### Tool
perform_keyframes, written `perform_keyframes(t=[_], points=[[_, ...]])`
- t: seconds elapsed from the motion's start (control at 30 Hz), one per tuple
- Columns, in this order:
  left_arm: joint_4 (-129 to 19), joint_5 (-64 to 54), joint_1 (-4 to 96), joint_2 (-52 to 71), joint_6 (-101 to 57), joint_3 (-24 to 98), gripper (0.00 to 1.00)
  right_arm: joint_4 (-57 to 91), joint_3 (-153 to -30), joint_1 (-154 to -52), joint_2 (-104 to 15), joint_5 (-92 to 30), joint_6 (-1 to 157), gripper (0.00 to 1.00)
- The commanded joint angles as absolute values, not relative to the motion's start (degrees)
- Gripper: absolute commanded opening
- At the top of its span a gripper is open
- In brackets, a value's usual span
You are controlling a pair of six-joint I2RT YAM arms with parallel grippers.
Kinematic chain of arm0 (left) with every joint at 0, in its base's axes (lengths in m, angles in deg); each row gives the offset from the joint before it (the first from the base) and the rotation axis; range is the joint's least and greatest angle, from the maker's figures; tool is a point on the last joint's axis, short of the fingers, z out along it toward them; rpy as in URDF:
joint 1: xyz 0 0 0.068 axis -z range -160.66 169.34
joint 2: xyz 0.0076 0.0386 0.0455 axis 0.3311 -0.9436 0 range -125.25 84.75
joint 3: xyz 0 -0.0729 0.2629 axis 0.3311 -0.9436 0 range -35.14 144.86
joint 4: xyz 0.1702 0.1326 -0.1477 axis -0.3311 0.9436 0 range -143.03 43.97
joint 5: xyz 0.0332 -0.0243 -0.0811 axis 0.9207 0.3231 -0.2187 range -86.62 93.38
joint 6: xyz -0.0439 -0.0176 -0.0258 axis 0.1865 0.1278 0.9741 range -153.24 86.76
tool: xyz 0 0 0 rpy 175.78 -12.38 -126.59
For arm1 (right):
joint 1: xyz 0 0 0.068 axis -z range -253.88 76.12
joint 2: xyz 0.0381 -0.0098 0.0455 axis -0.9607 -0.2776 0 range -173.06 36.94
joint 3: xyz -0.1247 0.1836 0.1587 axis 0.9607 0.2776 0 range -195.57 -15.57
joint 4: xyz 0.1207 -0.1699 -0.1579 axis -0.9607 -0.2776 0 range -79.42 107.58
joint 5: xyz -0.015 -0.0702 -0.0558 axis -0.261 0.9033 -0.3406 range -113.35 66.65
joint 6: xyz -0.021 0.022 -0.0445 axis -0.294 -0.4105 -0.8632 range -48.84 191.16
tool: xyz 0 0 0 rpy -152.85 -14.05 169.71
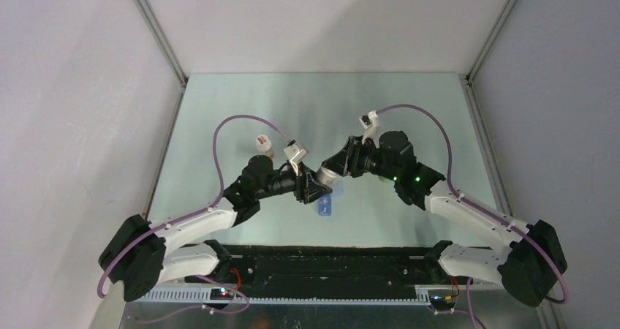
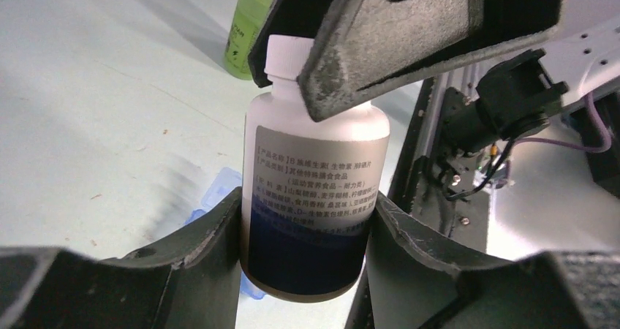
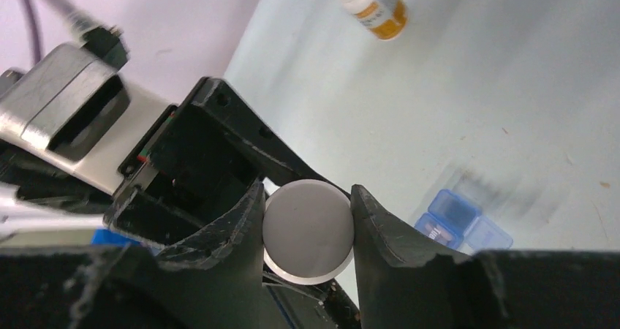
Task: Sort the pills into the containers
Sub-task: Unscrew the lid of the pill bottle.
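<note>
My left gripper [image 2: 307, 230] is shut on the lower body of a white labelled bottle [image 2: 314, 161], held upright above the table. My right gripper [image 3: 308, 223] is shut on that bottle's round white cap [image 3: 308, 230], with a finger pressing each side of it. In the top view the two grippers [image 1: 313, 186] [image 1: 335, 169] meet at the bottle [image 1: 327, 177] in mid-table. The translucent blue pill box with its containers [image 3: 457, 223] [image 2: 218, 190] [image 1: 325, 205] lies on the table just below the bottle. No pills are in view.
A small orange bottle with a white cap [image 3: 374, 0] [image 1: 263, 145] stands on the table behind the left arm. A green round bottle [image 2: 248, 29] stands beyond the held bottle. The walls of the enclosure close in the table on the left, back and right.
</note>
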State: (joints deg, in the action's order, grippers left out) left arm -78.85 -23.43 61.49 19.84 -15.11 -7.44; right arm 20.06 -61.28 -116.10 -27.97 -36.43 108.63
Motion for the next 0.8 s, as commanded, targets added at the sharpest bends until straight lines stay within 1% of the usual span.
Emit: perform_keyframes(t=[0.0,0.03,0.07,0.1,0.17,0.23,0.3,0.33,0.37,0.4,0.43,0.47,0.53,0.67,0.77], points=[[-81.44,-27.01,61.39,19.69,-10.60,-4.01,0.00,31.09,-59.90,-111.38,-26.85,-58.08,102.56,0.01],[-81.78,-28.61,61.36,19.79,-9.65,-4.00,0.00,32.33,-59.66,-109.41,-27.44,-65.87,101.03,0.00],[-82.45,-29.32,61.40,20.14,-9.27,-4.10,0.00,34.65,-59.48,-108.61,-27.86,-69.66,100.38,0.00],[-82.73,-31.08,61.38,20.37,-8.97,-4.22,0.00,35.78,-59.45,-107.46,-28.43,-76.43,99.19,0.00],[-83.87,-33.88,61.40,21.04,-9.21,-4.64,0.00,37.08,-60.19,-106.48,-28.64,-82.20,97.48,0.00],[-84.17,-34.60,61.38,21.75,-9.64,-4.95,0.00,33.84,-61.60,-106.34,-28.52,-85.19,93.41,0.00],[-83.04,-34.21,61.36,22.14,-10.77,-4.61,0.00,30.77,-62.52,-106.15,-27.95,-82.88,90.94,0.00],[-82.02,-33.61,61.40,22.36,-11.15,-4.41,0.00,29.76,-62.73,-106.10,-27.76,-80.14,91.07,0.15],[-81.50,-31.38,61.38,22.53,-12.09,-4.26,0.00,29.34,-62.93,-106.06,-27.33,-72.16,92.84,0.36],[-80.54,-30.00,61.37,22.92,-12.65,-4.23,0.00,28.72,-62.98,-106.21,-26.72,-67.62,96.00,0.68],[-80.10,-26.85,61.35,23.34,-13.54,-4.21,0.00,27.75,-63.01,-106.35,-26.44,-58.24,98.04,0.77],[-79.38,-25.01,61.39,23.55,-13.90,-4.25,0.00,27.01,-63.02,-107.07,-25.80,-53.89,102.53,0.86],[-78.78,-20.35,61.46,24.13,-15.29,-4.48,0.00,24.41,-63.03,-109.87,-24.68,-37.60,107.82,0.90],[-76.49,-12.22,62.71,24.87,-18.13,-4.08,0.00,22.03,-63.09,-117.07,-23.72,-22.36,112.93,0.90],[-75.62,-8.82,63.99,26.00,-19.29,-4.10,0.00,20.90,-63.12,-119.74,-23.82,-17.28,116.01,0.87]])
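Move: Between the right fingertips, right at the hand point, sits the lid of the upright-tilted white pill bottle whose body the left hand holds; from the left hand that lid is about 3 cm forward, 3 cm right and 4 cm up. From the right hand, the blue pill box lies almost straight below, some 20 cm down. The green bottle stands about 7 cm forward and 17 cm right, the orange-label bottle roughly 15 cm forward and 19 cm left, both on the table. Twisting the already pinched lid counter-clockwise by nearly 30 degrees, the right hand swings back about 3 cm and up; the left, keeping its grip on the bottle, goes back and up with it, turning slightly clockwise. Then the right fingers open wide, letting go of the lid, and turn back as both hands return forward to about where they began, some 2 cm higher. ##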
